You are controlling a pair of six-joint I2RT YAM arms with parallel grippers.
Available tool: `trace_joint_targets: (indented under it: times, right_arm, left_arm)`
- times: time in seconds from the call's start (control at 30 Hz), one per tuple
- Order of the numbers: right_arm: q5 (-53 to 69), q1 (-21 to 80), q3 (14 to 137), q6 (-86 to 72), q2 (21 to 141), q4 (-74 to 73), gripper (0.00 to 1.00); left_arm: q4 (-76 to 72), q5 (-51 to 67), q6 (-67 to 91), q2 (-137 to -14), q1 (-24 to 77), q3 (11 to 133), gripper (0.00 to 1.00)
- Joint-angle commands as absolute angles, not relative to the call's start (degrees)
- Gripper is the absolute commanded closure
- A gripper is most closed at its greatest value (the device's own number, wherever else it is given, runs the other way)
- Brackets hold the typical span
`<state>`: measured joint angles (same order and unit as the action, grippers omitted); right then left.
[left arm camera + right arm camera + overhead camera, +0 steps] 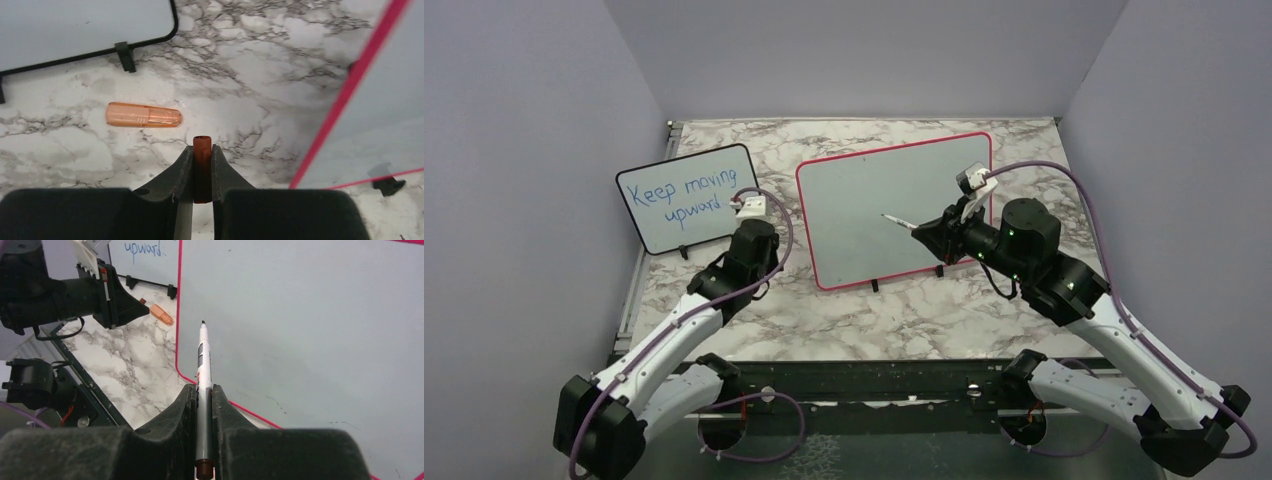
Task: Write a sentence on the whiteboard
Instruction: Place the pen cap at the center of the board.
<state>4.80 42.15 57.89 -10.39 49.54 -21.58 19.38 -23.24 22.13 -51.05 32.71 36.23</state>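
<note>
The whiteboard (864,190), red-framed, stands tilted at mid-table. No sentence is in view on it; its face is bare apart from faint specks (300,330). My right gripper (921,232) is shut on a white marker (899,220), whose dark tip points at the board's middle, close in front of the surface; I cannot tell if it touches. In the right wrist view the marker (203,355) runs out from between the jaws of that gripper (203,388). My left gripper (202,150) hangs over the table left of the board, shut on a small red-brown cap (202,165).
A smaller black-framed board (686,195) with blue writing stands at the left. An orange translucent cap (142,115) lies on the marble table (250,75) between the two boards, just ahead of the left gripper. Grey walls close in three sides.
</note>
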Motion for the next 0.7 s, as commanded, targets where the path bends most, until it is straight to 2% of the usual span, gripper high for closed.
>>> trace_joint_targets:
  times: [0.0,0.5,0.67]
  right_arm:
    - [0.4,42.1,57.2,-8.9,48.3,-23.1,0.99]
    - [-2.4,42.1,56.0,-7.8,47.6,-22.9,0.99]
    - [-2.6,42.1,55.6,-7.8,47.8,-22.4,0.99]
  left_arm:
    - [20.5,-14.8,27.0,-56.3,24.9,36.9,1.00]
    - [14.3,-4.3,26.6,-73.3,19.1,37.3,1.00]
    - [14.0,-2.3,27.0,-78.1,18.6,38.3,0.95]
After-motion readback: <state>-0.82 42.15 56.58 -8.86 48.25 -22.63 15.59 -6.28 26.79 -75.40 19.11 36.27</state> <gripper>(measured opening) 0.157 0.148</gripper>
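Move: About 13 cm below the left hand, and 1 cm ahead and 1 cm left, is the bare marble that the gripped pen cap is heading for. The orange case lies about 6 cm ahead of that hand and 7 cm to its left; the lettered board's near foot is some 12 cm ahead and 9 cm left. The red-rimmed board's lower left corner is about 8 cm right, level with the hand. From the right hand, the marble spot is some 6 cm ahead, 31 cm left and 30 cm below. Lowering the pen cap still pinched in its fingers, the left hand drops about 11 cm towards the bare marble between the orange case and the red-rimmed board's corner. It eases slightly left and forward at the start, then goes nearly straight down, tipping its fingers some 25 degrees further down. Meanwhile the right hand keeps hold of the uncapped pen and drifts a couple of centimetres right and forward. ##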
